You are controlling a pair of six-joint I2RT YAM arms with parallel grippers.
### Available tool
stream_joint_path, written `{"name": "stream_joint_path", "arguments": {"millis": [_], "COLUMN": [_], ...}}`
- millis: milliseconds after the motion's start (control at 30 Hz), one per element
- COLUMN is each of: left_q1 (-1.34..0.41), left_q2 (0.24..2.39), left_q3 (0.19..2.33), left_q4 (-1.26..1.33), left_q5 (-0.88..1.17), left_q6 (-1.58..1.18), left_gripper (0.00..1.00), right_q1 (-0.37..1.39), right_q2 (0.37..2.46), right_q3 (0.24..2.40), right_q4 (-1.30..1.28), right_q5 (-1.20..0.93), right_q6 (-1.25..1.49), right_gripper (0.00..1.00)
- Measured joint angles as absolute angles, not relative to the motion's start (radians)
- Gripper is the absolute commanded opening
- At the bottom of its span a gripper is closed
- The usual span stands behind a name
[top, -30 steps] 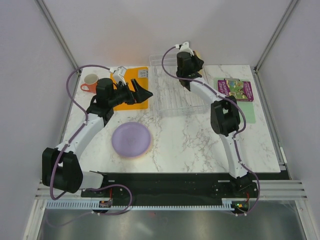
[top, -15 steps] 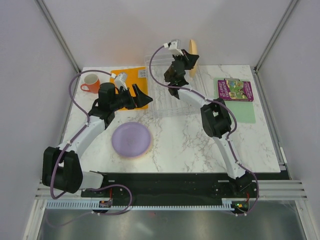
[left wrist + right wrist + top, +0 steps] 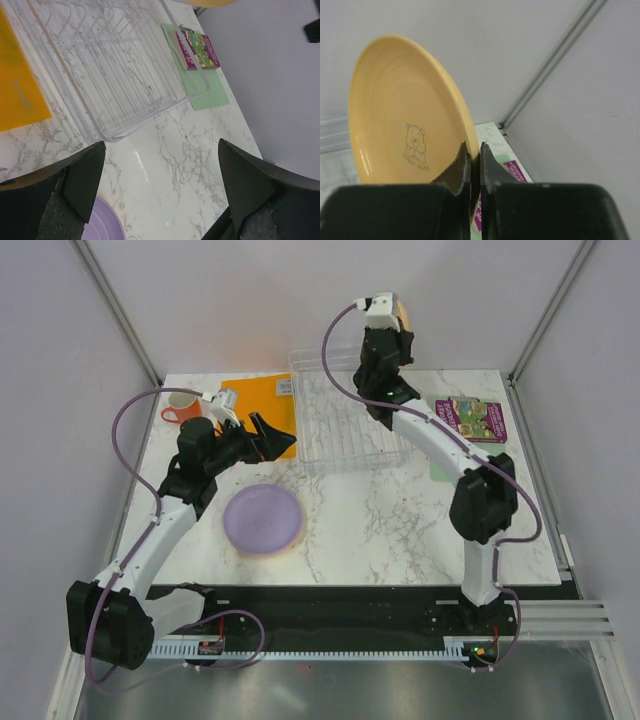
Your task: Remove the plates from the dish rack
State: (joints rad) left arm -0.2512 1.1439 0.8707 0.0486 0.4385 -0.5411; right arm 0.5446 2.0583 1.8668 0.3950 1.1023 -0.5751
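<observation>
My right gripper is raised high above the far end of the dish rack. It is shut on the rim of a yellow-orange plate, which it holds on edge. In the right wrist view the plate shows a small bear print, and the gripper pinches its right rim. The clear rack holds only wire dividers. A purple plate lies flat on the table left of centre. My left gripper hovers open between the rack and the purple plate, holding nothing.
An orange mat lies left of the rack, with an orange mug beyond it at the far left. A picture book rests on a green mat right of the rack. Grey walls enclose the table.
My right gripper has lifted the yellow-orange plate up out of the rack and swung it slightly right. The left arm has drawn back a little to the left, still open.
</observation>
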Motion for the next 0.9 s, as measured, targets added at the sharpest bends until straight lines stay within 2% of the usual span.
{"name": "stream_joint_path", "arguments": {"millis": [167,333,533,733,900], "left_q1": [-0.251,-0.251,-0.251,-0.252,-0.268], "left_q2": [1.08,1.127,1.224,1.253,1.29], "left_q3": [0.845,0.875,0.925,0.944,0.932], "left_q4": [0.051,0.07,0.176,0.284,0.377], "left_q5": [0.436,0.448,0.489,0.537,0.554], "left_q6": [-0.554,-0.554,-0.606,-0.671,-0.723], "left_gripper": [1.0,1.0,1.0,1.0,1.0], "right_q1": [0.516,0.389,0.341,0.361,0.361], "right_q2": [1.816,1.655,1.571,1.559,1.514], "right_q3": [1.871,1.875,1.704,1.45,1.335], "right_q4": [0.033,-0.226,-0.346,-0.36,-0.332], "right_q5": [0.854,0.506,0.254,0.023,-0.089], "right_q6": [-0.271,0.002,0.199,0.328,0.404], "right_gripper": [0.0,0.0,0.0,0.0,0.0]}}
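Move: Pinched in the right fingers is the yellow plate, on edge, its middle about 5 cm ahead, 3 cm left and 5 cm below them. The open left gripper it is taken to lies some 25 cm left, 20 cm back and 9 cm lower. From the left hand, that yellow plate is about 25 cm ahead, 22 cm right and 4 cm higher; the dish rack some 19 cm ahead, 15 cm right and 21 cm below; the purple plate about 12 cm back, 8 cm left and 24 cm below. Lifting the yellow plate a further 9 cm or so while drawing back, the right hand then swoops some 20 cm down, back and left towards the left gripper, rolling its left side up, swinging counter-clockwise and tipping down, its grip kept. After a small dip back, the left hand rises about 5 cm and eases right and slightly forward to meet the plate, rolling a little, fingers wide open. ##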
